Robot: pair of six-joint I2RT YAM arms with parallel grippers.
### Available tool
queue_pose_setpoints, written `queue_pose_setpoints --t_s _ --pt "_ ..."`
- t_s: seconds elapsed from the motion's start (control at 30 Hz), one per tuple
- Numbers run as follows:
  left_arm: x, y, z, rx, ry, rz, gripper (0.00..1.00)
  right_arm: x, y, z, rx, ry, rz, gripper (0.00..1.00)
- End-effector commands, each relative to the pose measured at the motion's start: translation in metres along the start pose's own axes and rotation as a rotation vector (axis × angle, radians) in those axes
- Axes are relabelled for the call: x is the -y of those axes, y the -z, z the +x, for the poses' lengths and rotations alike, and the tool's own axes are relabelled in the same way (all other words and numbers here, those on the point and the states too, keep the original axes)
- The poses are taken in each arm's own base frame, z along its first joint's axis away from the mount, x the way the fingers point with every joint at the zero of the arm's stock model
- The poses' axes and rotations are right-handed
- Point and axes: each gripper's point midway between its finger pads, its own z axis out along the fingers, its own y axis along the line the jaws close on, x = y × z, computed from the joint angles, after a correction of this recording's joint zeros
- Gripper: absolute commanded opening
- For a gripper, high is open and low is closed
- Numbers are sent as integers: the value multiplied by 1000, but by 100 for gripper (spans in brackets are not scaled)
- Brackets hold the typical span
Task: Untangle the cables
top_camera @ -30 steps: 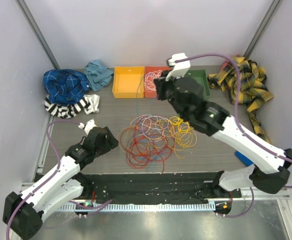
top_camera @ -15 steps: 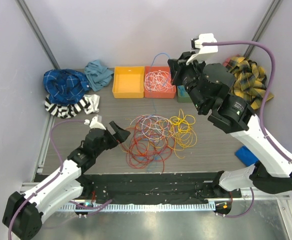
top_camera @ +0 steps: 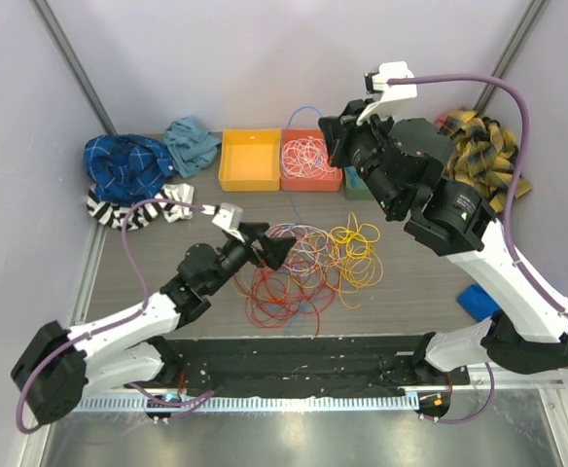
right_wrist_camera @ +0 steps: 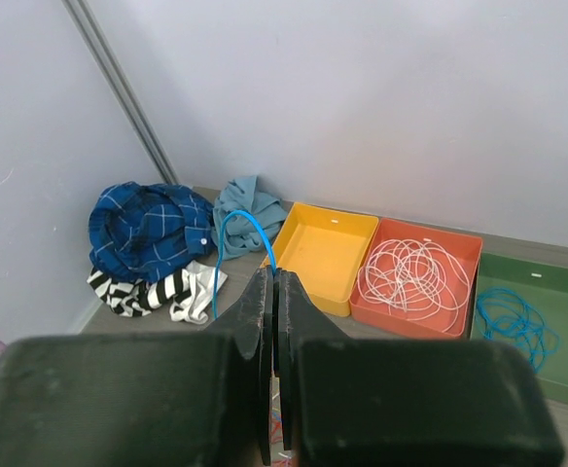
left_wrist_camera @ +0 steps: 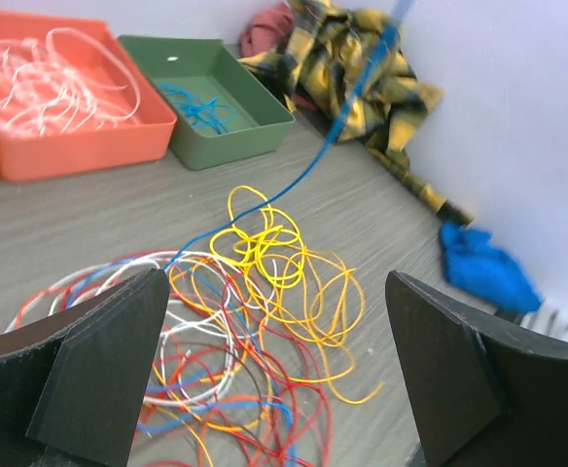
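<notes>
The cables [top_camera: 303, 261] lie in a loose tangle of red, orange, yellow, white and blue loops mid-table. My left gripper [top_camera: 265, 248] hovers at the pile's left edge, jaws wide open and empty; in its wrist view [left_wrist_camera: 276, 282] the tangle [left_wrist_camera: 255, 321] lies between the fingers. My right gripper [top_camera: 329, 136] is raised above the trays and shut on a blue cable [right_wrist_camera: 228, 229]. That blue cable [left_wrist_camera: 333, 136] runs slack from the pile up towards it. The shut fingertips [right_wrist_camera: 273, 277] pinch it at its arch.
A yellow tray [top_camera: 249, 161], an orange tray [top_camera: 310, 173] with white cables and a green tray [right_wrist_camera: 532, 321] with a blue cable stand at the back. Cloths lie at back left [top_camera: 126, 165] and back right [top_camera: 483, 156]. A blue cloth [top_camera: 479, 304] lies at right.
My left arm has reached forward to the pile's left edge and its jaws have opened fully. My right arm has lifted up and back, drawing the blue cable with it.
</notes>
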Motion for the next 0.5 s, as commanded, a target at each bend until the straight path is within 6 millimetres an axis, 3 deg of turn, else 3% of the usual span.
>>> queue_pose_setpoints --t_s 0.0,0.1,0.23,0.33,0.47 --pt "17 -19 -25 126 -212 92 100 -4 5 -14 25 -36 -33 1" --pt "13 -30 -8 92 -234 97 100 -3 6 -12 22 -39 -31 1" --pt "-9 -51 18 41 -291 35 99 -4 8 -11 19 -38 -38 1" --pt "-11 -67 17 57 -313 24 99 -3 10 -12 21 -38 -44 1" --pt "-20 -90 40 34 -321 21 98 1 16 -16 31 -38 -41 1"
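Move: Where the blue cable leaves the tangle lies about 10 cm ahead of the left hand, 3 cm to its right and 22 cm below. The tangle's middle is level with this hand, 3 cm to the right; the yellow cable stands 3 cm ahead, 17 cm right; the red bin 26 cm ahead, 6 cm right. From the right hand that exit spot is some 7 cm ahead, 6 cm left and 51 cm below. Sinking about 7 cm while reaching some 5 cm forward and 5 cm right, the open left hand closes in on the spot where the blue cable rises out of the tangle, rolling roughly 15 degrees so that its left side lifts. It touches nothing yet. High above, the right hand stays put and keeps the blue cable pinched in its shut fingers. ##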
